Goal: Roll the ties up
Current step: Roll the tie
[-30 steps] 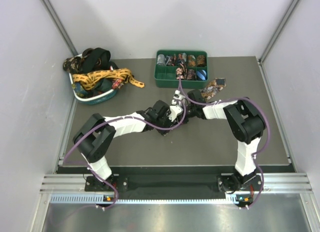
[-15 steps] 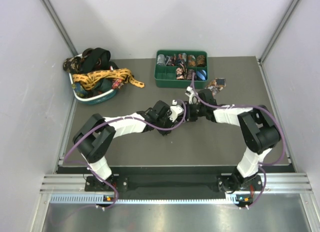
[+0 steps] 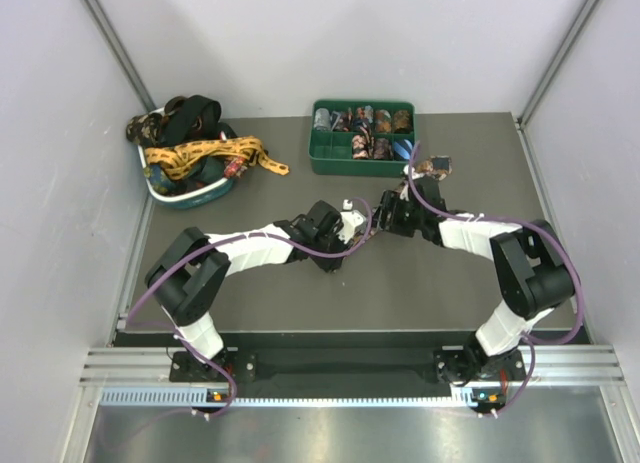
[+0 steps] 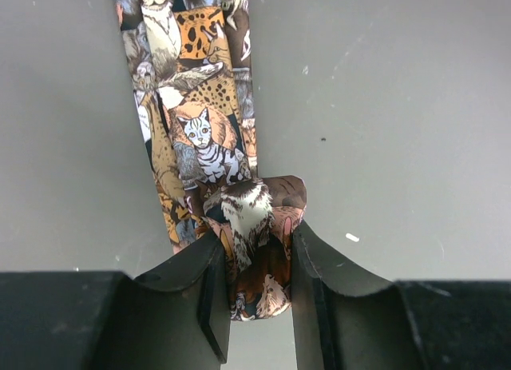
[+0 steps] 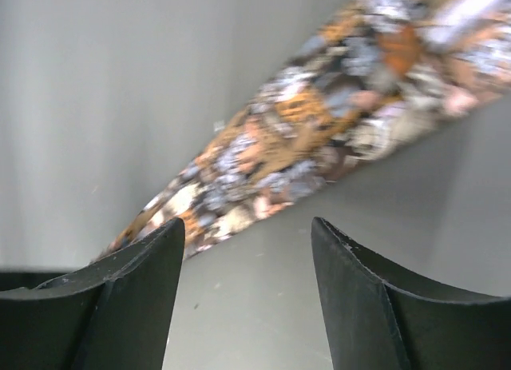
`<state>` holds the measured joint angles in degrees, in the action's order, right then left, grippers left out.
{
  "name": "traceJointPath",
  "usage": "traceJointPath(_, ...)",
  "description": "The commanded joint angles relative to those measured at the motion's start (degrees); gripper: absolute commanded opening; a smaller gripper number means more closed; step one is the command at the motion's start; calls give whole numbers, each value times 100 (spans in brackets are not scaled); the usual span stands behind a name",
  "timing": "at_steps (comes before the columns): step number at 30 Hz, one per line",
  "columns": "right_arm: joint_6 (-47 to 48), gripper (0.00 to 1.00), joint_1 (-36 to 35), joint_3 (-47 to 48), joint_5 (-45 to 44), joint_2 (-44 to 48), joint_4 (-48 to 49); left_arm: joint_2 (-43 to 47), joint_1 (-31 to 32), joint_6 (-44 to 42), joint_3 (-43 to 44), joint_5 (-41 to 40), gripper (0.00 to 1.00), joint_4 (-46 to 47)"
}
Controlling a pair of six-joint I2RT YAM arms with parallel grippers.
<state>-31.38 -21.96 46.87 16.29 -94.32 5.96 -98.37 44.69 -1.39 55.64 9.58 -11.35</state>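
A brown animal-print tie (image 4: 196, 106) lies flat on the grey table and runs away from my left gripper (image 4: 254, 262). That gripper is shut on the tie's rolled end (image 4: 255, 226). From above, the left gripper (image 3: 356, 227) sits at mid-table, with the tie's far end (image 3: 433, 167) showing past the right arm. My right gripper (image 5: 247, 234) is open and holds nothing. It hovers just beside the tie's strip (image 5: 319, 138), which looks blurred. In the top view the right gripper (image 3: 386, 215) is close to the left one.
A green divided tray (image 3: 325, 163) at the back centre holds several rolled ties (image 3: 365, 121). A white basket (image 3: 160, 188) at the back left is piled with loose ties (image 3: 195, 153), and a yellow one hangs over its rim. Purple cables run along both arms.
My right gripper has opened wider and moved to the right and nearer the tray. The tie's far end has stayed in place. The left gripper keeps its hold in place.
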Motion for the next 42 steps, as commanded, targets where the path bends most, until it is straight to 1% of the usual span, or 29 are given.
traceJointPath(1,-500,64,60,207,-881,21,-190,-42,31,130,70,-211,30,-754)
traceJointPath(2,-545,63,42,304,-935,-59,-391,-51,40,130,105,-281,30,-789)
traceJointPath(3,-693,60,25,392,-961,-129,-507,-60,40,130,114,-299,30,-807)
traceJointPath(4,-781,59,7,549,-1170,-252,-577,-86,40,130,131,-308,30,-824)
traceJointPath(6,-1035,58,-124,586,-1556,-288,-797,-86,31,113,132,-378,30,-851)
traceJointPath(11,-1590,58,-362,630,-2068,-350,-859,-95,31,86,175,-484,31,-930)
traceJointPath(12,-1730,57,-371,752,-2243,-385,-903,-95,31,77,193,-501,31,-965)
traceJointPath(14,-1907,54,-380,963,-2455,-543,-1297,-130,31,60,246,-528,31,-1009)
traceJointPath(15,-2038,51,-388,1199,-2630,-622,-1429,-156,23,51,263,-536,31,-1026)
traceJointPath(16,-2109,48,-415,1332,-2736,-770,-1805,-174,31,42,272,-545,31,-1027)
traceJointPath(18,-2310,45,-459,1674,-3060,-920,-2132,-209,23,42,299,-528,31,-1027)
traceJointPath(20,-2495,43,-485,1746,-3167,-1044,-2213,-227,31,42,307,-501,31,-1018)
traceJointPath(23,-2724,35,-494,1755,-3360,-1106,-2230,-271,31,51,325,-422,31,-983)
traceJointPath(24,-2733,30,-485,1799,-3439,-1132,-2230,-288,31,51,334,-414,31,-983)
traceJointPath(25,-2734,27,-476,1825,-3483,-1167,-2222,-297,31,42,351,-414,31,-1000)
traceJointPath(26,-2725,26,-485,1869,-3493,-1211,-2274,-314,23,25,351,-422,31,-1000)
traceJointPath(27,-2716,20,-476,1983,-3545,-1289,-2335,-332,31,16,369,-431,31,-1009)
traceJointPath(28,-2699,15,-459,2018,-3572,-1325,-2336,-341,23,7,386,-448,31,-1018)
traceJointPath(29,-2681,14,-441,2054,-3598,-1352,-2336,-350,23,-2,395,-440,31,-1018)
traceJointPath(32,-2585,1,-389,2150,-3616,-1510,-2301,-385,22,-11,439,-396,31,-1018)
traceJointPath(35,-2549,0,-292,2160,-3616,-1572,-2248,-455,14,-28,509,-379,31,-1009)
traceJointPath(39,-2523,0,-90,1748,-3677,-1300,-1932,-613,5,-63,632,-282,31,-983)
traceJointPath(42,-2409,0,190,1597,-3581,-1176,-1773,-798,5,-90,869,-168,30,-991)
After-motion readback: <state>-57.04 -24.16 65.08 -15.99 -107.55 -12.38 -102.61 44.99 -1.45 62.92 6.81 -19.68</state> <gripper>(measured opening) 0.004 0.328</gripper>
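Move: The stretch of tie that the open right hand goes for lies about 6 cm ahead, 4 cm to its right and 3 cm below. From that hand, the rolled end in the left fingers is some 6 cm back and 8 cm left, the tie's wide end 12 cm ahead and 11 cm right, the green tray 18 cm ahead and 5 cm left. From the left hand the stretch lies about 11 cm ahead and 11 cm right. Dipping and turning clockwise, right hand goes about 8 cm forward-right and pinches the tie; left holds the roll. ##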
